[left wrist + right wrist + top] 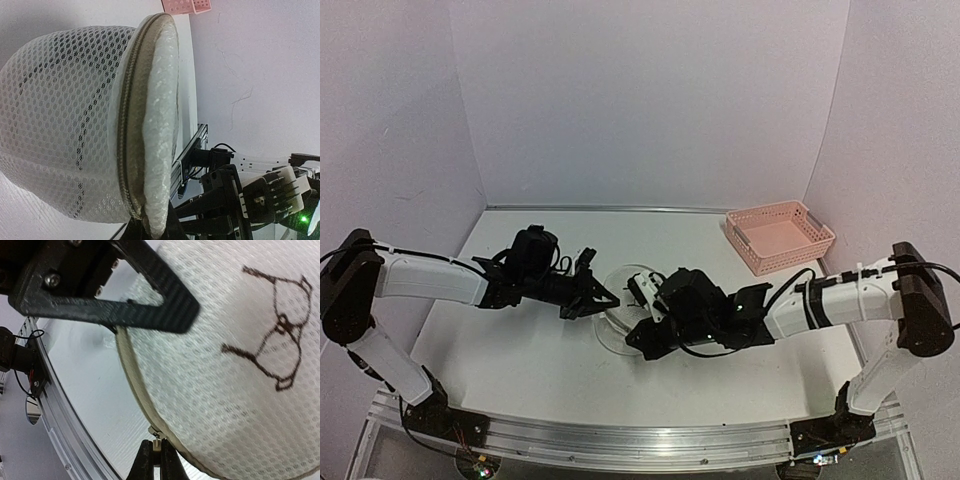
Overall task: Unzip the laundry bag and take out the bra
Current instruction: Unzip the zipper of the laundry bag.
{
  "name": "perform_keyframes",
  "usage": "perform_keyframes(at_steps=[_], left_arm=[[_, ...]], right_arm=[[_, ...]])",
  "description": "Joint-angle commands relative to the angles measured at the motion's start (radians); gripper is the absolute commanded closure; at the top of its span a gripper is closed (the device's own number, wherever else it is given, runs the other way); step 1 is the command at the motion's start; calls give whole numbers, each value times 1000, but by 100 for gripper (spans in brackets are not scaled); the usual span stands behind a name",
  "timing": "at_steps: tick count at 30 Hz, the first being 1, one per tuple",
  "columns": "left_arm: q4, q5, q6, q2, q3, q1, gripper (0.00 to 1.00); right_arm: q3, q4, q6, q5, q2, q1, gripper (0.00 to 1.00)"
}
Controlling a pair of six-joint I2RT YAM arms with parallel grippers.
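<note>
The laundry bag (623, 292), a round white mesh pouch, lies mid-table between both grippers. My left gripper (603, 298) is shut on its stiff rim. In the left wrist view the rim and zipper seam (125, 150) run down between the dark fingers (152, 231). My right gripper (157, 442) is shut on the small zipper pull (156, 445) at the bag's near edge. A black bra drawing (277, 335) marks the mesh face. Thin dark lines (85, 130) show through the mesh. The bra itself cannot be made out.
A pink lattice basket (780, 235) stands at the back right of the table. The left gripper's black finger (125, 305) crosses the top of the right wrist view. The aluminium rail (620, 435) runs along the near edge. White walls close in three sides.
</note>
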Motion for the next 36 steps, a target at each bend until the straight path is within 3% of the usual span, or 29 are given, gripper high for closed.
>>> perform_keyframes(at_steps=[1,13,23,28,36], left_arm=[[39,16,26,-11,62,2,100],[38,118,119,-5,145,-16,100],[20,176,165,20,188,-17,100],[-189,108,299,49,285,-11,100],[-372,75,406,115,394,47,100]], right_arm=[[-63,9,20,63,-95,6,100],[-182,-63,3,238,-200,-20,100],[-221,-63,-114,246,-266,-140,100],[-220,-43,-146,180,-270,-141,100],[-214,16,-106,108,-231,-74,100]])
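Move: The bag's zipper pull is already pinched in the right fingers, at the near edge of the round lid; the lid's middle lies about 6 cm ahead of the right hand, 1 cm to its right and slightly above, with the mesh body some 7 cm below, 2 cm ahead and 1 cm left. The left hand already grips the lid's left rim: the lid's middle is about 4 cm to its right and 1 cm back, the pull roughly 7 cm back, 3 cm right and 3 cm lower. The zipper pull is drawn along the lid's rim, away from the left fingers: the right hand, still pinching it, sweeps right about 11 cm, curving forward in the later half, then eases back and left a little. The left hand keeps its pinch on the rim, lifts it about 4 cm and shifts slightly right, turning some 10 degrees clockwise. ##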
